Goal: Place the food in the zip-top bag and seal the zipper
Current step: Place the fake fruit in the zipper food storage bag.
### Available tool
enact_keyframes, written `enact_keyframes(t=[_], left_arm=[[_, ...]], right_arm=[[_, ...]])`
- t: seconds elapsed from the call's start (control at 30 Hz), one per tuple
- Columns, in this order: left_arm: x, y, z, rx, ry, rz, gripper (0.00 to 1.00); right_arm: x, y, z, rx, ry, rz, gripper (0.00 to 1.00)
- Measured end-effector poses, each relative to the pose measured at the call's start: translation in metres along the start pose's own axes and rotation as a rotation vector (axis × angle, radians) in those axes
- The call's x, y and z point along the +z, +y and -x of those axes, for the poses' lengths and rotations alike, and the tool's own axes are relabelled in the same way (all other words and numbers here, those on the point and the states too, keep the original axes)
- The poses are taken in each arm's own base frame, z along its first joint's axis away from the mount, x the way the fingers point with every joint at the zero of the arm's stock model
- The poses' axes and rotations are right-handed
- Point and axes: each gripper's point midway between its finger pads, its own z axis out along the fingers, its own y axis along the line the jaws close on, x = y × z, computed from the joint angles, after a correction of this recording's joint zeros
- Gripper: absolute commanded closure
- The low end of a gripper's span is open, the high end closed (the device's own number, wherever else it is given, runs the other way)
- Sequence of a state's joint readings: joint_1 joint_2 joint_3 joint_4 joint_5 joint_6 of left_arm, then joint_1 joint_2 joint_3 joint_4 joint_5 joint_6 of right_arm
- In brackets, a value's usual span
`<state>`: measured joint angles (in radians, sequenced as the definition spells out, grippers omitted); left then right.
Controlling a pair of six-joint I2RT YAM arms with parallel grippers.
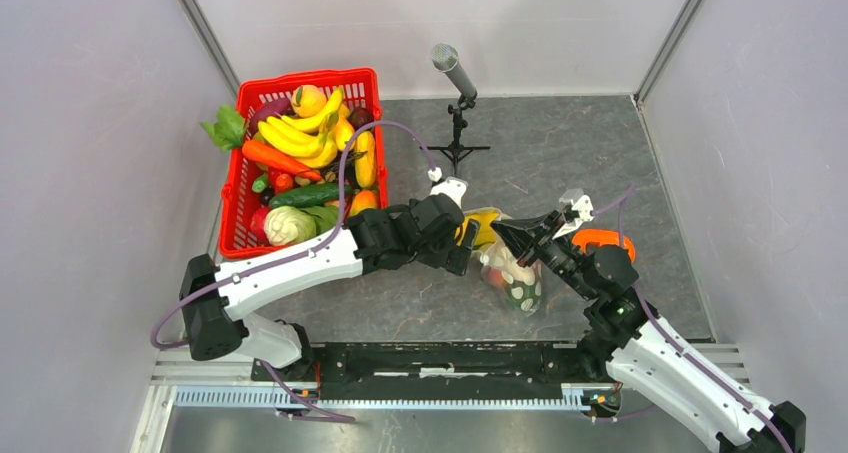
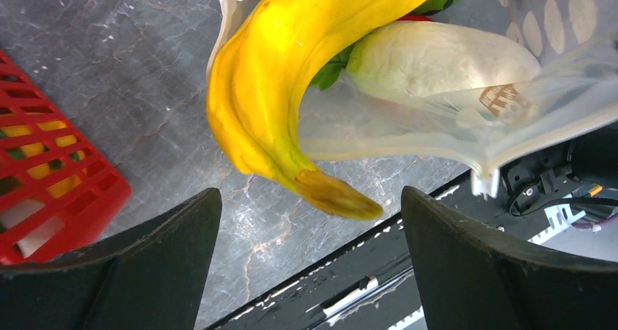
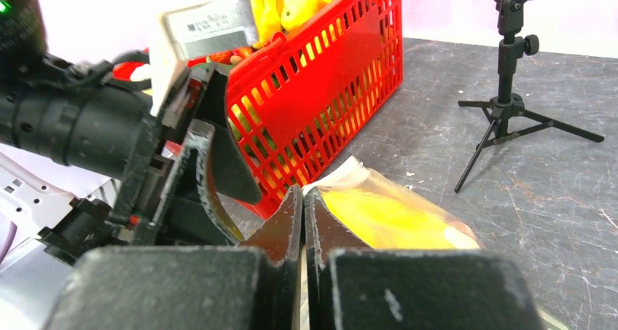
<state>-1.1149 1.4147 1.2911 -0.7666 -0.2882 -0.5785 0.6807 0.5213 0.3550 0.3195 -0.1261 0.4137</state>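
Observation:
The zip-top bag [image 1: 515,278] hangs from my right gripper between the two arms, clear with white dots, with several food pieces inside. A yellow banana [image 2: 284,89] sticks halfway out of its mouth, past the white zipper [image 2: 223,31] strip. My left gripper [image 2: 310,193] is open just short of the banana's brown tip, touching nothing. In the top view it [image 1: 465,248] is at the bag's left end. My right gripper [image 3: 302,195] is shut on the zip-top bag's mouth edge [image 3: 342,175]. The banana [image 3: 386,221] shows yellow through the plastic.
A red lattice basket [image 1: 232,198] with bananas, a carrot, a cucumber and other food stands at the back left. A microphone on a small black tripod [image 1: 458,123] is behind the bag. An orange object [image 1: 600,240] lies beside the right arm. White walls enclose the table.

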Motion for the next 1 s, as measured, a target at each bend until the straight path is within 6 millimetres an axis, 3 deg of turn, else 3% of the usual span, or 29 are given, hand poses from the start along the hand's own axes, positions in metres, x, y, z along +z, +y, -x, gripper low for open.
enact_keyframes(t=[0.13,0.3,0.4,0.53,0.67,1.0], left_arm=[[0.011,0.0,-0.008,-0.029,-0.002,0.0,0.07],[0.014,0.004,-0.004,-0.067,-0.029,0.029,0.26],[0.017,0.003,-0.004,-0.078,-0.041,0.026,0.33],[0.019,0.0,-0.006,-0.078,-0.034,0.009,0.29],[0.019,0.0,-0.006,-0.078,-0.031,0.01,0.34],[0.025,0.003,-0.008,-0.079,-0.031,0.036,0.64]], right_arm=[[0.0,0.0,0.001,-0.001,-0.004,0.001,0.98],[-0.001,0.001,0.002,-0.001,-0.007,0.002,0.98],[-0.001,0.0,0.002,-0.001,-0.009,-0.002,0.98],[-0.001,-0.001,0.003,-0.001,-0.011,-0.009,0.98],[-0.001,-0.002,0.003,0.0,-0.014,-0.015,0.98],[0.001,-0.004,0.001,0.006,-0.008,-0.022,0.98]])
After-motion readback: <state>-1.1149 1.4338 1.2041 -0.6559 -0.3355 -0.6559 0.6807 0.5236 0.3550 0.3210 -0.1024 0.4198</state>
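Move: The bananas lie in the open mouth of the bag, middle about 4 cm ahead of my left hand, 4 cm to its right and 4 cm below, with their stem end sticking out towards its open fingers. The white vegetable inside the bag is some 10 cm right and 3 cm back. The microphone stand's foot is about 19 cm ahead, 1 cm left. From my right hand, which holds the bag's rim, the bananas are some 6 cm below, 1 cm ahead and 1 cm left. I sink my left hand about 2.5 cm and edge it a little forward, bringing the fingertips down on either side of the bananas' stem while the fingers close from wide open to roughly half. The wrist turns barely 5 degrees counter-clockwise. My right hand stays put and keeps the bag's rim pinched. ##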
